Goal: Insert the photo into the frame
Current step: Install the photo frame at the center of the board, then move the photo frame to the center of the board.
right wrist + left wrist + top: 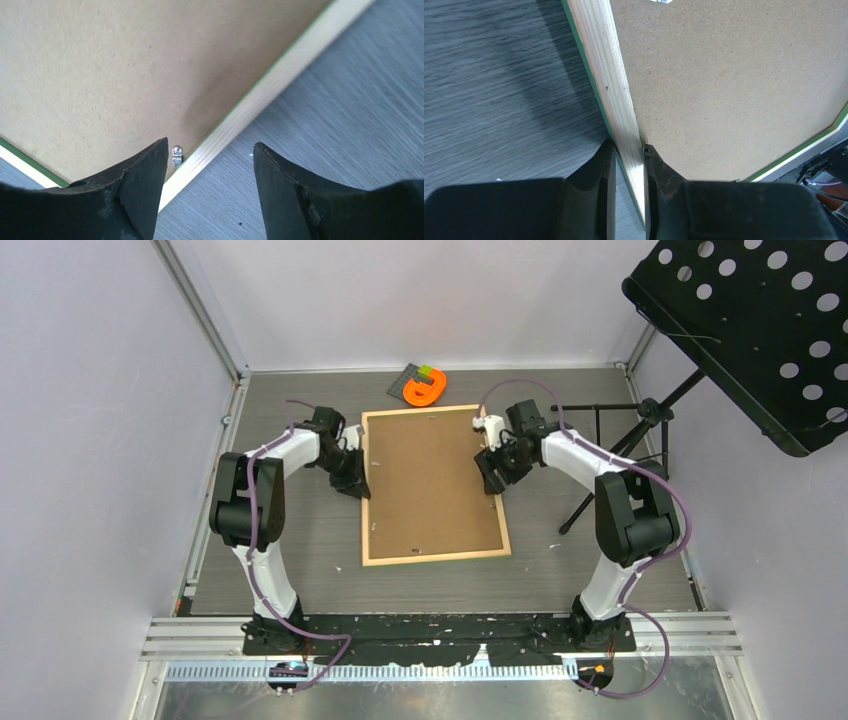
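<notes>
The frame (435,557) lies flat on the table, pale wood face up, with a brown backing board (430,480) filling it. My left gripper (358,485) is shut on the frame's left rail (606,75), one finger on each side of it (629,147). My right gripper (493,480) hangs open over the right rail (280,85). One of its fingers is above the board (125,65) and the other above the table, with nothing gripped between them (210,145). The photo is hidden from every view.
A small metal tab (176,156) sits on the board beside the right rail. An orange object (426,388) and a grey block with green studs (415,375) lie past the frame's far edge. A black music stand (760,320) on a tripod (620,440) stands at the right.
</notes>
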Robot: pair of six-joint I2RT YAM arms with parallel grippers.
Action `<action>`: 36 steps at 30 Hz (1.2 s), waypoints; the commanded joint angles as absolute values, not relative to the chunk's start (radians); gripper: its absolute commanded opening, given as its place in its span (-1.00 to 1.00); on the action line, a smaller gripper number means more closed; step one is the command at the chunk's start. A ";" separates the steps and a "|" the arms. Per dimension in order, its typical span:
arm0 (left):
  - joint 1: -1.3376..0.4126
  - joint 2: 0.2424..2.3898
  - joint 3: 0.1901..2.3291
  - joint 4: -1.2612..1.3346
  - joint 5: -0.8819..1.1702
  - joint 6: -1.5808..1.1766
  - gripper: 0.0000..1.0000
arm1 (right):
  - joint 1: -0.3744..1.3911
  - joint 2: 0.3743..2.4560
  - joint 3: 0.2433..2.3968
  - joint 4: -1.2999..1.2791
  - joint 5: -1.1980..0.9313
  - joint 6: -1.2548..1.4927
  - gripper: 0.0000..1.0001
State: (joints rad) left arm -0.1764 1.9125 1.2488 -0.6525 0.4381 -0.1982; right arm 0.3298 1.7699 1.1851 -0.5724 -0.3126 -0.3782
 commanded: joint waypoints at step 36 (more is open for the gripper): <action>-0.187 1.916 1.227 -0.611 0.479 -0.147 -0.80 | 0.223 2.000 1.373 -0.513 -0.360 -0.087 -0.62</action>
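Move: The right hand's spot on the frame's right rail is about 6 cm ahead, level sideways and 2 cm below; a metal clip is some 2 cm back, 1 cm left and 2 cm below, and the brown board's middle about 3 cm ahead, 14 cm left and 2 cm below. The left hand already pinches the left rail, with the right-rail spot about 5 cm ahead, 32 cm right, and level in height. The right hand hops some 6 cm forward along the right rail, turning clockwise, then sinks, fingers closing astride it. ##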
